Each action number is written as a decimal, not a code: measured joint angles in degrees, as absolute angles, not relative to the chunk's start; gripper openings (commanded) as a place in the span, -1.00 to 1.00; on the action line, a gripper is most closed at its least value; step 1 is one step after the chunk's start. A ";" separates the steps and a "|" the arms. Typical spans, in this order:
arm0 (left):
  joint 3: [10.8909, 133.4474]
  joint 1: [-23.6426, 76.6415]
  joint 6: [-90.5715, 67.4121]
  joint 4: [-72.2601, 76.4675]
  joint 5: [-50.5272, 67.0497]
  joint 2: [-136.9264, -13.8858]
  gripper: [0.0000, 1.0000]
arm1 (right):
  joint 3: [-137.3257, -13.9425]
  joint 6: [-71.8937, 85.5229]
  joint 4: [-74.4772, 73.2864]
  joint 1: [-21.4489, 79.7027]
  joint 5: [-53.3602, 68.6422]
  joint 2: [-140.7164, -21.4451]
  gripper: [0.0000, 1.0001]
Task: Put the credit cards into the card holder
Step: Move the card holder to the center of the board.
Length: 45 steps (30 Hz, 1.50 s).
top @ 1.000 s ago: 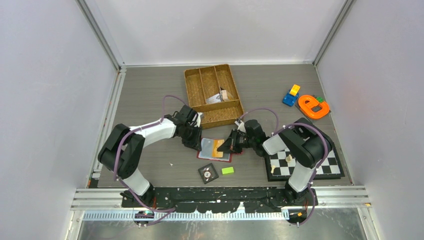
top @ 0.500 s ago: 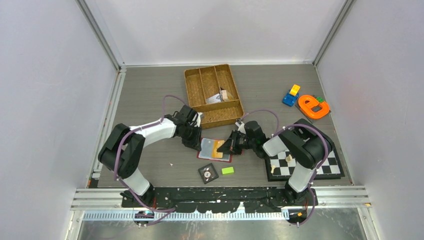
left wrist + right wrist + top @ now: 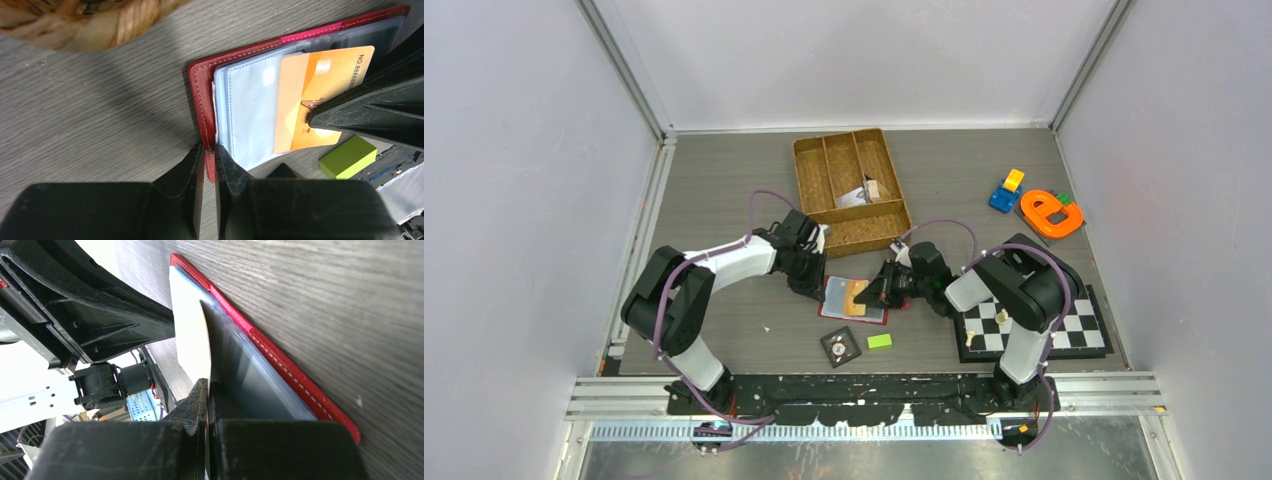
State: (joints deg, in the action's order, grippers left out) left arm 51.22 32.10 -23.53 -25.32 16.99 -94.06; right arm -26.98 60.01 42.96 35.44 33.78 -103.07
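The card holder (image 3: 836,308) lies open on the table, a red wallet with clear blue-grey sleeves (image 3: 250,105). My left gripper (image 3: 209,150) is shut on its red cover edge (image 3: 200,95) at the near-left corner. A tan-orange credit card (image 3: 330,75) sits partly inside a sleeve, its left part pale behind the plastic. My right gripper (image 3: 208,385) is shut on the card's right end (image 3: 190,340), low over the holder's red border (image 3: 295,375). In the top view the two grippers (image 3: 816,290) (image 3: 877,295) face each other across the wallet.
A woven brown divided tray (image 3: 849,190) stands just behind the wallet. A black tile with a dial (image 3: 840,346) and a small green block (image 3: 880,341) lie in front. A chessboard (image 3: 1034,325) is at the right, toys (image 3: 1049,213) at the far right.
The right gripper has shifted a little to the left with the orange card, sliding it further into the sleeve. The left jaws have closed tighter on the red cover.
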 measured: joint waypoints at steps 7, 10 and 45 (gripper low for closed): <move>51.35 32.05 -23.55 -25.32 17.43 -94.28 -0.72 | -28.77 60.66 44.56 35.57 34.26 -105.73 -0.51; 51.42 32.03 -23.55 -25.32 17.61 -94.39 -0.72 | -28.80 60.80 43.77 35.62 33.89 -104.86 -0.35; 51.42 32.49 -25.08 -25.08 19.66 -94.48 -0.67 | -45.76 43.99 -22.20 37.52 6.79 -85.36 0.31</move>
State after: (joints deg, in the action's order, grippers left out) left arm 51.42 32.49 -25.08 -25.08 19.66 -94.48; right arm -45.76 43.99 -22.20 37.52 6.79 -85.36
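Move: The right hand already pinches the orange card over the open card holder. The card's middle is about 1 cm left of the hand, and the holder's middle is also about 1 cm left and 1 cm below. The green block is some 8 cm back and 4 cm right, the black dial box 9 cm back and 4 cm left, and the basket's middle 21 cm ahead. The left hand straddles the holder's left edge, the holder's middle about 6 cm to its right. The right fingers let go of the card's edge after a 1 cm nudge left. They spread to about two-thirds open as the hand lifts 1 to 1.5 cm, then the hand sweeps some 8 cm right, rolling nearly 40 degrees so the fingers point down, and drags the holder along with a fingertip. The left hand almost stays put, its gap unchanged, and the holder's edge comes free of it. ##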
